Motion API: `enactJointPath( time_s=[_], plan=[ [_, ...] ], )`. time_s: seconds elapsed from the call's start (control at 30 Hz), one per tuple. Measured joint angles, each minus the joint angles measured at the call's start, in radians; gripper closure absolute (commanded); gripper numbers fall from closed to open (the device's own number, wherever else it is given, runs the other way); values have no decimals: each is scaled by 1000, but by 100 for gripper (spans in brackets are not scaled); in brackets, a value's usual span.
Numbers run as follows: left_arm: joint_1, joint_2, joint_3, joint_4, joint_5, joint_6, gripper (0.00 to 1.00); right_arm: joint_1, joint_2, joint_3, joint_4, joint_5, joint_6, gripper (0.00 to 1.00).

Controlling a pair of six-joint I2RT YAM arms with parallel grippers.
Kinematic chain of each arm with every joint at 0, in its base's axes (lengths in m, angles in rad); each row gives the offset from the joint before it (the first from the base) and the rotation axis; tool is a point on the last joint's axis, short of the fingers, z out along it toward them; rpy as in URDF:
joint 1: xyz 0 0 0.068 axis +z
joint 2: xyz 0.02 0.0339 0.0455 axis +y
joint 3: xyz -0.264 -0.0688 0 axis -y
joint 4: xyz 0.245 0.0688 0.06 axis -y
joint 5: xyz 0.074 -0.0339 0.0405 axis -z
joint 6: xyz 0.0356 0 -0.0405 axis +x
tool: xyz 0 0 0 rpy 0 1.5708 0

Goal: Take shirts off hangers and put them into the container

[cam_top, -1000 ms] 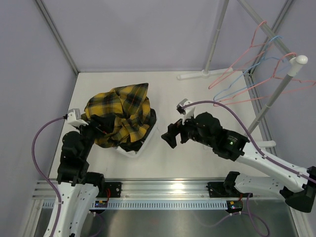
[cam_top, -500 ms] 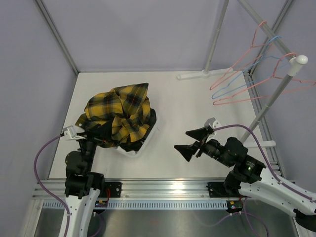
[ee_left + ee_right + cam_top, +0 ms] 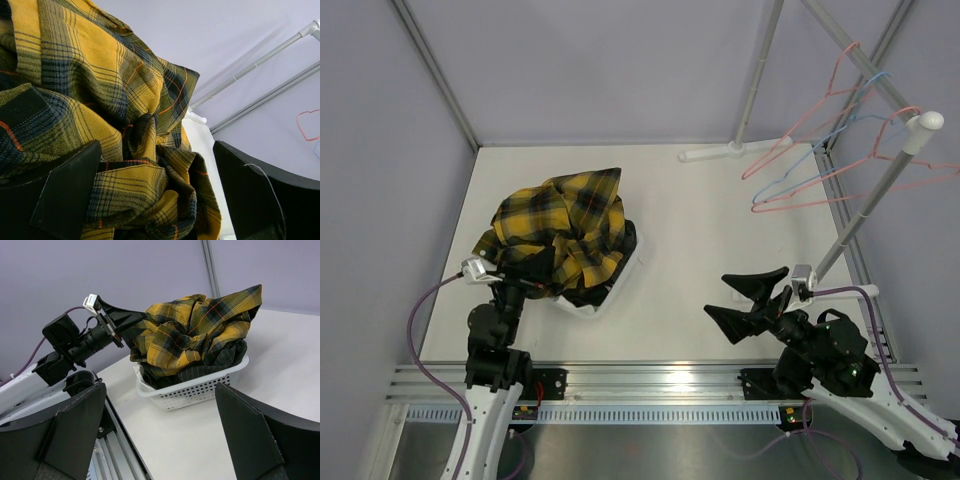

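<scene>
The yellow-and-black plaid shirt point(image 3: 560, 235) lies heaped on top of the white perforated container point(image 3: 592, 306) at the table's left. Under it the black pinstriped shirt point(image 3: 222, 359) fills the container point(image 3: 200, 390). My left gripper point(image 3: 520, 274) is open at the pile's near-left side, and plaid cloth point(image 3: 125, 100) fills the view between its fingers point(image 3: 70, 195) without being pinched. My right gripper point(image 3: 745, 300) hangs open and empty over the bare table right of the container, facing it. Pink and light blue hangers point(image 3: 820, 165) hang bare on the rail at the far right.
A white pole with a round knob point(image 3: 924, 122) slants up at the right, beside grey frame bars point(image 3: 760, 70). A white stand foot point(image 3: 720, 152) lies at the back of the table. The aluminium mounting rail point(image 3: 650, 385) runs along the near edge.
The right arm has drawn back toward the near edge. The right gripper moved from beside the container to the near right. The left gripper sank a little at the shirt pile. Both stayed open.
</scene>
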Motion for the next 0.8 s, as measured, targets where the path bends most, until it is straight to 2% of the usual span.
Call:
enactJointPath(
  time_s=[0.27,0.4,0.5,0.67,0.8],
  plan=[
    [0,0,-28,105,56,-17,1,0,-18,-31,-63,6,21,1],
    [0,0,-6,90,61,-5,1,0,-18,-34,-64,6,24,1],
    [0,1,66,-2,32,13,1,0,-18,-34,-62,6,25,0],
    [-1,1,294,-264,-130,56,1,0,-18,-34,-61,8,24,1],
    [-1,-1,409,-344,-213,109,1,0,-11,-34,-53,13,24,0]
  ],
)
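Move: The plaid shirt's heap lies just beyond the left hand's open fingers, its middle about 10 cm ahead, 3 cm to the right and 8 cm lower. The container beneath it is centred some 8 cm ahead, 4 cm right and 15 cm down; the black shirt's bulge sits 3 cm ahead, 13 cm right and 12 cm down. From the right hand the plaid shirt is roughly 22 cm ahead, 36 cm left and 17 cm below. From close by the plaid shirt's near edge, where contact can't be made out, the open left hand starts slowly, easing up and about 1 cm right, then speeds up and sweeps up, left and back, away from the heap, ending about 10 cm higher and turned some 15 degrees counter-clockwise. The right hand, also open and empty, sinks about 3 cm at first, then stays. ##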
